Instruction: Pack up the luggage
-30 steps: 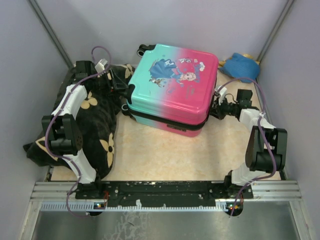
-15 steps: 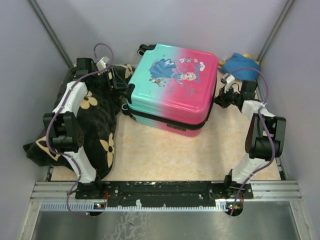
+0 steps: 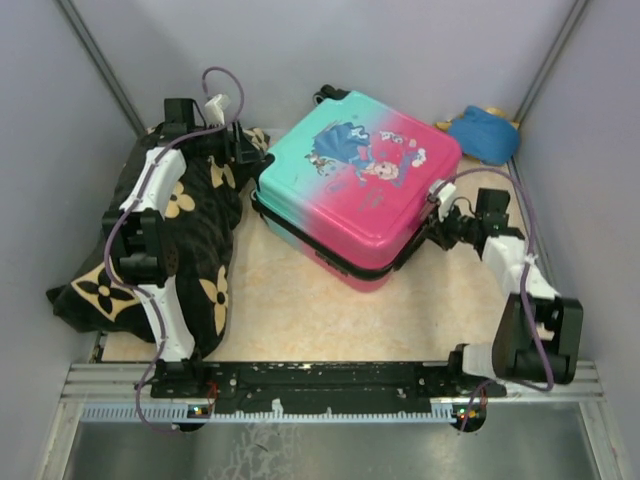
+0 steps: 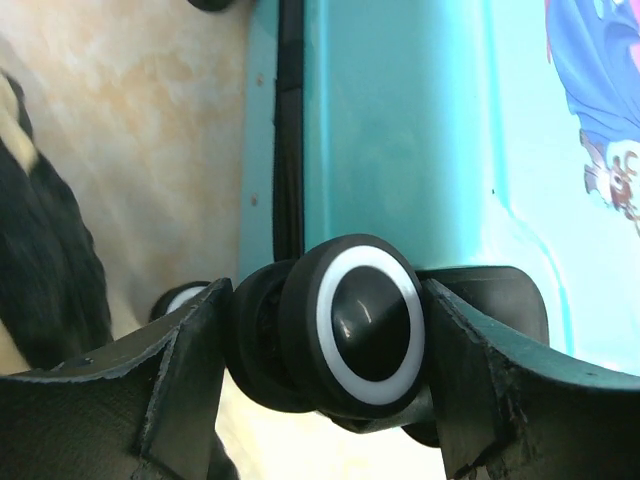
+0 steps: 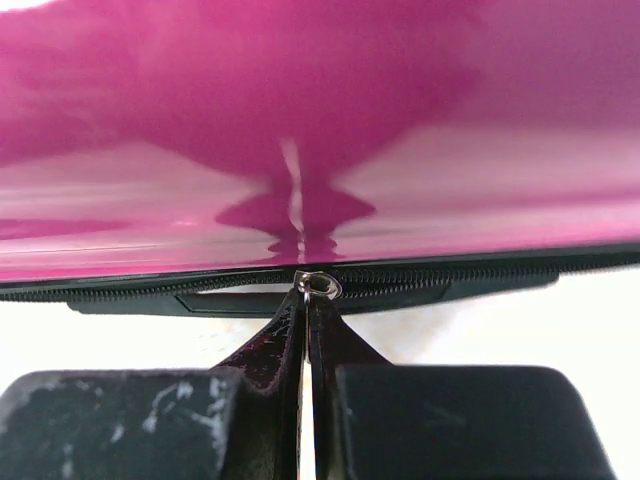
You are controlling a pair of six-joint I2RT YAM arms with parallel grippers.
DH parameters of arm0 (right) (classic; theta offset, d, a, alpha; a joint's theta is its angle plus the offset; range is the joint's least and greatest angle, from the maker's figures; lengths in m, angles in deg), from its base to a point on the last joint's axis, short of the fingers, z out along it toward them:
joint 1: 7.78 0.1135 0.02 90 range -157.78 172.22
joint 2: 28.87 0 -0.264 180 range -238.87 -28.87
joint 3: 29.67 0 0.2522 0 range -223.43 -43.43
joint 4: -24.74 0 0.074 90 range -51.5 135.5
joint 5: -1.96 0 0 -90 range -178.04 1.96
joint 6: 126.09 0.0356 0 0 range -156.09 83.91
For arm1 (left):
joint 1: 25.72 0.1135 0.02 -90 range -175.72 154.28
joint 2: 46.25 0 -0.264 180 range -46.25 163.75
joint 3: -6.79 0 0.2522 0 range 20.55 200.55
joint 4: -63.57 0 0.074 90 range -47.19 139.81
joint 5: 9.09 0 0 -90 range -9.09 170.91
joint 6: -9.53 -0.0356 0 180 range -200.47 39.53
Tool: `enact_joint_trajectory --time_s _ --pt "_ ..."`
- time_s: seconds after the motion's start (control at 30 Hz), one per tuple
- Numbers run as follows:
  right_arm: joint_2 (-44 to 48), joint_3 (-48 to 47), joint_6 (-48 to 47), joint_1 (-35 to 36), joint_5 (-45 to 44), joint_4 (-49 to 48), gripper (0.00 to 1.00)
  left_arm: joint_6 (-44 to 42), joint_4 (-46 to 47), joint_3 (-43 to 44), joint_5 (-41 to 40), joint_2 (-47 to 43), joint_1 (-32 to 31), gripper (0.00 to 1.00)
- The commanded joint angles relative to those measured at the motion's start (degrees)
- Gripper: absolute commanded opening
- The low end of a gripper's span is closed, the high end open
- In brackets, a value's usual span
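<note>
The luggage [image 3: 360, 185], a closed pink-to-teal hard-shell case with a cartoon print, lies flat and turned at an angle on the tan table. My left gripper [image 3: 250, 158] is at its far-left corner. In the left wrist view its jaws [image 4: 325, 295] clamp a black wheel with a white ring [image 4: 370, 325] from both sides, beside the teal shell [image 4: 400, 130]. My right gripper [image 3: 437, 228] is at the pink right side. In the right wrist view it [image 5: 308, 305] is shut on the silver zipper pull [image 5: 318, 285] on the black zipper track [image 5: 480, 272].
A black blanket with tan flowers [image 3: 190, 250] is heaped along the left side under the left arm. A blue soft item [image 3: 483, 133] lies in the far right corner. Grey walls close in the table on three sides.
The luggage has swung round, its far-left corner going farther back and its near-right corner toward me. The right gripper came nearer with the zipper; the left gripper moved back with the wheel.
</note>
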Motion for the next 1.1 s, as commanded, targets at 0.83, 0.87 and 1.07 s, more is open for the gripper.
enact_joint_trajectory --time_s 0.83,0.87,1.07 --pt "12.2 11.3 27.2 23.5 -3.9 -19.0 0.00 -30.9 4.7 -18.0 -14.9 -29.7 -29.6 1.00" --pt "12.3 11.4 27.4 23.6 -3.9 -19.1 0.00 -30.0 4.8 -18.7 -15.4 -30.2 -31.8 1.00" --pt "13.8 12.8 27.7 23.7 -6.9 -19.4 0.00 -29.0 10.0 -24.7 -27.9 -31.5 -46.0 1.00"
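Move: My left fingers are around the wheel at the suitcase's left corner. The near pink corner lies some 28 cm back and 27 cm to the right, 9 cm lower; from my right hand it is about 12 cm back and 15 cm left, level. My right fingers are shut right at the zipper ring on the case's side, with the black side handle about 4 cm back and 5 cm left, slightly lower. I run my left hand on forward about 8 cm at the wheel, open it fully and come off, then lift and sweep it back and right over the case towards the near pink corner, rolling it some 55 degrees clockwise looking along the fingers. Meanwhile my right hand, fingers still shut at the zipper edge, draws back about 7 cm, then works left some 11 cm altogether against the case's side. ##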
